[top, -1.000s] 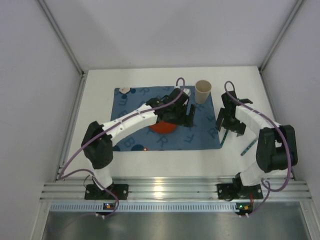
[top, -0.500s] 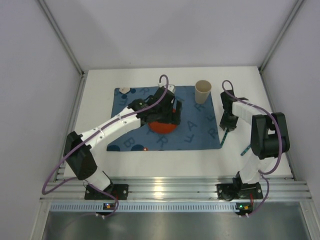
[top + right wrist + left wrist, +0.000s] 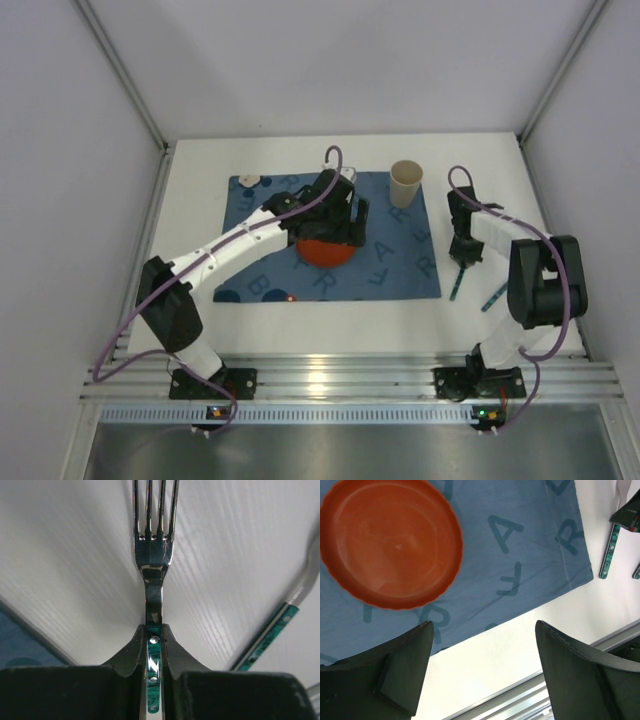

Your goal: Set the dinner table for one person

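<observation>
The white dinner table [image 3: 300, 312] carries a blue letter-printed placemat [image 3: 390, 262] with an orange plate [image 3: 322, 254] on it. My left gripper [image 3: 338, 215] hangs open and empty above the plate; in its wrist view the plate [image 3: 390, 540] lies beyond the spread fingers [image 3: 405, 665]. My right gripper [image 3: 463, 245] is just right of the placemat, shut on a green-handled fork [image 3: 456, 285]. In the right wrist view the fingers [image 3: 127, 652] pinch the green handle, and the steel tines [image 3: 155, 510] point out over the white tabletop.
A beige paper cup [image 3: 406, 183] stands at the placemat's far right corner. A second green-handled utensil [image 3: 493, 297] lies right of the fork, also in the right wrist view [image 3: 272, 635]. A small white object [image 3: 249, 180] sits at the mat's far left corner. The ribbed aluminium rail [image 3: 340, 380] runs along the near edge.
My right gripper has come down from an open stance over the fork and shut on its handle. My left gripper has moved left, over the orange plate.
</observation>
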`<state>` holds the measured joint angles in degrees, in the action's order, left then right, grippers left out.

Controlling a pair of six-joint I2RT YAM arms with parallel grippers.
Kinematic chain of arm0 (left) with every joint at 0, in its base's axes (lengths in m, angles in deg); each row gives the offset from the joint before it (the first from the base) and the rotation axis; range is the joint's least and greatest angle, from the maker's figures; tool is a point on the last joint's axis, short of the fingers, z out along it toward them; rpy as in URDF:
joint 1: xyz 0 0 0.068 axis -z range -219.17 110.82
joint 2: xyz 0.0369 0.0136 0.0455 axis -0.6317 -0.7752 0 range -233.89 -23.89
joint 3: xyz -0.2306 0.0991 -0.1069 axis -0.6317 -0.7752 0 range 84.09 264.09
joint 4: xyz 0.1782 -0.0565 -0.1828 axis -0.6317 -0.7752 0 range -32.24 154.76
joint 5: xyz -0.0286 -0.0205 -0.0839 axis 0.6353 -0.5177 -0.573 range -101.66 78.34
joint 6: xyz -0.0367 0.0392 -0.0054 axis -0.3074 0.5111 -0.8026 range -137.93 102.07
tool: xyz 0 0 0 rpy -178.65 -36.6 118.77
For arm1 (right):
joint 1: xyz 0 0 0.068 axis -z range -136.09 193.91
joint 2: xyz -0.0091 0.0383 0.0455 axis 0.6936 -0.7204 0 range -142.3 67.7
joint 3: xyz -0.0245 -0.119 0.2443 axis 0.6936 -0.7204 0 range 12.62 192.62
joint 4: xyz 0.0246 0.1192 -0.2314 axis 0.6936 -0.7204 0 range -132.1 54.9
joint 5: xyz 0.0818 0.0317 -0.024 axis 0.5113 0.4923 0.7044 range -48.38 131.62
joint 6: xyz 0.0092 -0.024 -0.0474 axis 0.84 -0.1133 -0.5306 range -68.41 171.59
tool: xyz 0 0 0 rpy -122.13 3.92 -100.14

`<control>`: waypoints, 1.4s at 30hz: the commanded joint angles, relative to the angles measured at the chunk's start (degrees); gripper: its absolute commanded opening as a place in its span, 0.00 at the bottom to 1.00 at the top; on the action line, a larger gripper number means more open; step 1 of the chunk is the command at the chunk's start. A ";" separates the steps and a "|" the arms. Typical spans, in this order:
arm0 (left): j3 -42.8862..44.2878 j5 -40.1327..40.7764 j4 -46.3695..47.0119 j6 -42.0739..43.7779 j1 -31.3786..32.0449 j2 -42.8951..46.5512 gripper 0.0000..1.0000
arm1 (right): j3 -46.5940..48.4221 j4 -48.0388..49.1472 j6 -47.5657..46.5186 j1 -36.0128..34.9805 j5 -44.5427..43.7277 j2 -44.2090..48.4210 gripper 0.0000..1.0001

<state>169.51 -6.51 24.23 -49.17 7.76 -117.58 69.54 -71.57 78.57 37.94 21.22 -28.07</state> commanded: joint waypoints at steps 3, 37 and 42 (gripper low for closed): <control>5.79 -4.70 1.42 1.80 0.17 -4.04 0.87 | 6.43 -9.58 -2.81 1.23 -6.58 8.38 0.00; 22.50 -30.46 17.06 -3.91 7.03 -17.40 0.88 | 29.21 -26.37 2.28 -0.61 26.64 26.95 0.00; 25.49 -31.25 17.24 -4.79 7.20 -19.60 0.87 | 27.28 -25.93 3.60 -0.96 28.14 28.79 0.00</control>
<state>191.28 -36.39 36.95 -52.71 14.74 -136.59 96.95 -97.71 80.25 37.65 46.03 -2.10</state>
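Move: The right hand has the fork pinched at its middle, low over the table. The open left hand stands some 32 cm to its left, about level forward and 17 cm higher, so the fork lies equally far right of and below the left hand. From the right hand, the spoon lies about 11 cm right and 7 cm back, the cup 16 cm left and 19 cm forward. The plate is about 8 cm left of the left hand, 4 cm forward and 18 cm below. Keeping its pinch on the fork handle, the right hand lifts the fork about 25 cm off the table, drifting left later on as the wrist tips the fingertips forward and left. The left hand, fingers staying wide open, goes some 18 cm right towards the fork, also slightly back and up, turning clockwise and swinging its fingertips rightward. ##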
